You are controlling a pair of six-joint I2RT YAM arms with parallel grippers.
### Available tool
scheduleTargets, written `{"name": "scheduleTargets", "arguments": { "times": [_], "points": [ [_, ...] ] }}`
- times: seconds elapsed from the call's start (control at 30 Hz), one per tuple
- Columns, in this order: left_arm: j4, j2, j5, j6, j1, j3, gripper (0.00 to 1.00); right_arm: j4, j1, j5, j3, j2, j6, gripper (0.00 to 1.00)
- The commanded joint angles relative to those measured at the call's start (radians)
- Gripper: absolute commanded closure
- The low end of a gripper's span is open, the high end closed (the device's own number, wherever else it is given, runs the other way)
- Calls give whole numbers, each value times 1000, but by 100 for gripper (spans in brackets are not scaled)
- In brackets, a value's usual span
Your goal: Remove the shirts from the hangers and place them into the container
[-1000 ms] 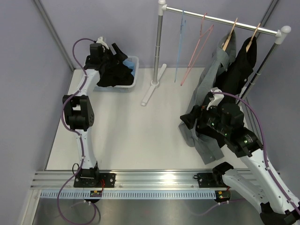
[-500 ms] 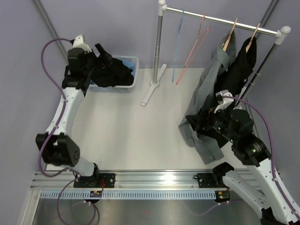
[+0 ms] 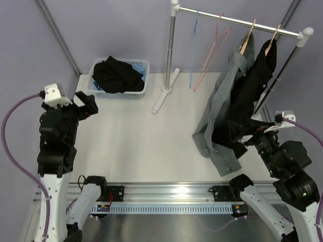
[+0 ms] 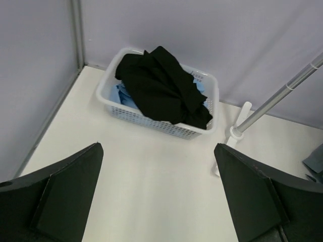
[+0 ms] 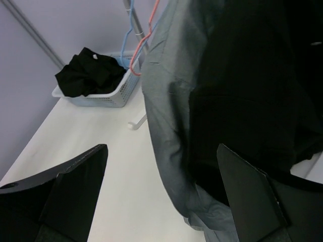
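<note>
The container [image 3: 147, 64], a white basket at the far left, holds a black shirt [image 3: 117, 74] piled over a light blue shirt [image 4: 121, 96]. A grey shirt [image 3: 222, 101] and a second black shirt [image 3: 255, 75] hang on two wooden hangers [image 3: 247, 38] at the right end of the rail. The blue hanger [image 3: 194, 50] and the pink hanger [image 3: 212, 50] hang bare. My left gripper [image 3: 87, 105] is open over the table, well short of the basket. My right gripper [image 5: 161, 196] is open and empty, just to the right of the hanging black shirt's lower part.
The white-and-chrome rail [image 3: 237, 22] stands at the back, its post foot [image 3: 164, 96] reaching onto the table between basket and hanging shirts. Purple walls close in the left and back sides. The grey shirt's tail lies on the table [image 3: 126, 146] at the right.
My left arm has drawn back from the basket to the near left, with the black shirt left lying in it. My right arm has pulled back rightward from the hanging shirts.
</note>
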Motion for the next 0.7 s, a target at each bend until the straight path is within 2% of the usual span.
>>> {"name": "scheduleTargets", "arguments": {
  "times": [0.0, 0.17, 0.3, 0.47, 0.67],
  "points": [
    [-111, -103, -69, 65, 1, -60, 1, -71, -2, 139, 30, -28, 0, 1],
    [-160, -295, -117, 60, -7, -129, 1, -72, -2, 179, 18, -97, -38, 1],
    [-222, -378, -169, 57, -57, -149, 1, -75, -2, 219, 13, -138, -70, 1],
    [-236, -447, -228, 49, -94, -192, 1, -30, -2, 229, -19, -213, -134, 1],
    [-234, -446, -203, 40, -97, -205, 1, -7, -2, 248, -37, -238, -156, 0]
  ]
}}
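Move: The grey shirt hangs about 20 cm ahead of the right hand and some 2 cm to its left, a little higher. The black shirt is about 6 cm to the right of the grey one, roughly 22 cm ahead of the hand; the empty pink hanger is 27 cm ahead, 14 left, 18 up. From the left hand the grey shirt lies some 11 cm ahead and 64 right; the container is about 37 ahead, 10 right, 30 below. Both open, empty hands withdraw from container and shirts, left about 10 cm back, right 6–7 cm right and back. ##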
